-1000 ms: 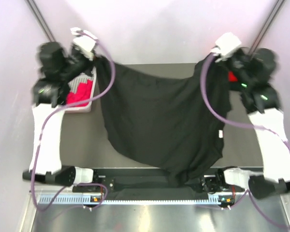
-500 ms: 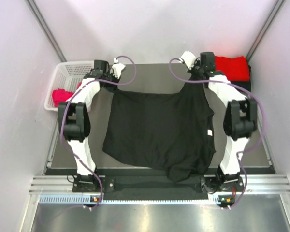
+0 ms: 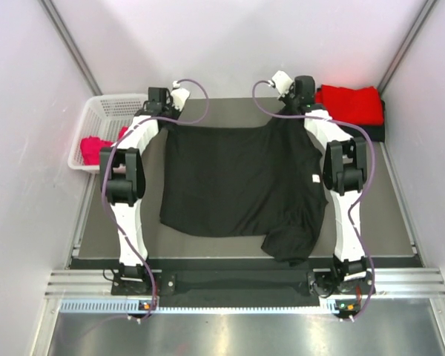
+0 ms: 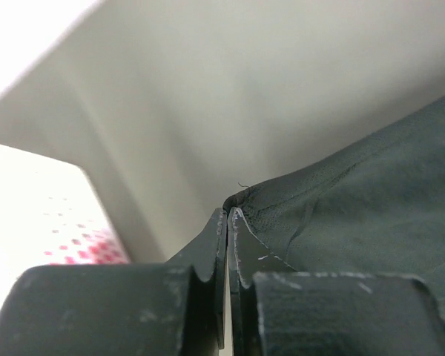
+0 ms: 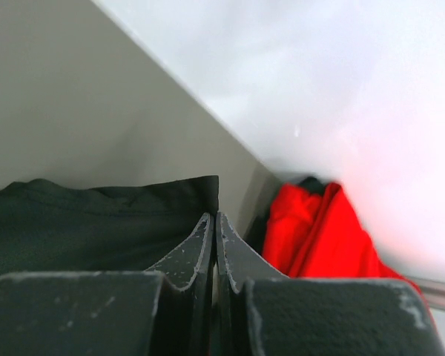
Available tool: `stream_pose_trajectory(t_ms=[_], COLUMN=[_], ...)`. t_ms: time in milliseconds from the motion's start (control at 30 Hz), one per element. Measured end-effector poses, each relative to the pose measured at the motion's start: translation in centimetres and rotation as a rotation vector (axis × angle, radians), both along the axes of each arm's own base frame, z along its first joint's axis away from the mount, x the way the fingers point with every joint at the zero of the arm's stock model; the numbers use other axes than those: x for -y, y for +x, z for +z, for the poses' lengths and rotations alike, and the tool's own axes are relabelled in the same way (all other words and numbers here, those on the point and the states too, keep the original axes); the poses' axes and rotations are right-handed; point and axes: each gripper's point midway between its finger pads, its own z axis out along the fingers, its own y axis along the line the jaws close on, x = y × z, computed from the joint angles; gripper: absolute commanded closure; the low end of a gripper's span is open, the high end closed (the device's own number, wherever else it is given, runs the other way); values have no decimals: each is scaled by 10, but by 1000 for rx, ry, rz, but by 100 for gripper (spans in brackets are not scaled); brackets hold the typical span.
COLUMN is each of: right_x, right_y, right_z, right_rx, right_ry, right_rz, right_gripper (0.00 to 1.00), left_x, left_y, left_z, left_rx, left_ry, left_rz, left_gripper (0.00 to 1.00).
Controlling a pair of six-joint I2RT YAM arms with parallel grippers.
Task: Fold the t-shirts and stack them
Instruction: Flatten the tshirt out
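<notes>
A large black t-shirt (image 3: 237,178) with a small white tag (image 3: 312,176) lies spread on the table, its near right part bunched (image 3: 289,237). My left gripper (image 3: 167,122) is shut on its far left corner, which shows in the left wrist view (image 4: 241,200) at the closed fingertips (image 4: 228,211). My right gripper (image 3: 291,113) is shut on the far right corner; the right wrist view shows the black hem (image 5: 133,200) at the closed tips (image 5: 215,216). A folded red t-shirt (image 3: 348,104) lies at the back right, also seen in the right wrist view (image 5: 319,230).
A white lattice basket (image 3: 104,111) stands at the back left with pink-red cloth (image 3: 96,148) in it; its blurred wall shows in the left wrist view (image 4: 37,215). Black cloth (image 3: 378,126) lies under the red shirt. White walls close in the table's far and side edges.
Both arms have stretched forward and come down, carrying the black t-shirt from hanging in the air to lying flat on the table. Both grippers stay shut on its corners.
</notes>
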Motion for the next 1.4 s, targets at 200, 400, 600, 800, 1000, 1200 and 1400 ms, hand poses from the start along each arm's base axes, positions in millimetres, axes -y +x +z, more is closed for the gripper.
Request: stream_pose_trajectory(t_ms=[200, 400, 600, 800, 1000, 1200, 1400], right_x=[-12, -19, -20, -22, -22, -20, -16], right_y=[26, 34, 37, 42, 44, 36, 15], right_z=[20, 14, -17, -32, -28, -30, -6], right_rx=[114, 150, 115, 112, 130, 111, 98], right_ry=[19, -6, -31, -43, -43, -48, -46], right_rz=[-10, 9, 16, 9, 3, 4, 5], right_gripper=[100, 100, 100, 100, 100, 100, 100], left_x=[-11, -13, -11, -11, -9, 2, 8], left_y=[24, 53, 74, 87, 95, 101, 92], left_z=[26, 43, 32, 28, 40, 68, 47], left_rx=[116, 218, 257, 283, 315, 363, 306], left_ry=[58, 80, 82, 97, 87, 36, 16], left_rz=[25, 21, 22, 11, 12, -20, -54], left_gripper=[100, 100, 100, 100, 100, 100, 100])
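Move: Still pinching the black t-shirt's two far corners, the hands hang some 9 cm above the table. Its far edge is about 15 cm ahead of the left hand and 7 cm ahead of the right. The spread shirt's middle lies roughly 23 cm back and 29 cm right of the left hand, 31 cm back and 19 cm left of the right. The white basket is about 27 cm left of the left hand and 2 cm back; the red folded shirts are 28 cm right of the right hand and 2 cm ahead. Dragging the shirt by its far corners, the left hand pulls forward about 9 cm towards the table's far edge, bobbing up twice and finishing some 5 cm higher, fingers tipped up about 20 degrees. The right hand goes forward 4 cm, first rising slightly, then sinking below its start, then eases back and up to near where it began, slightly left. Both grips stay shut. ##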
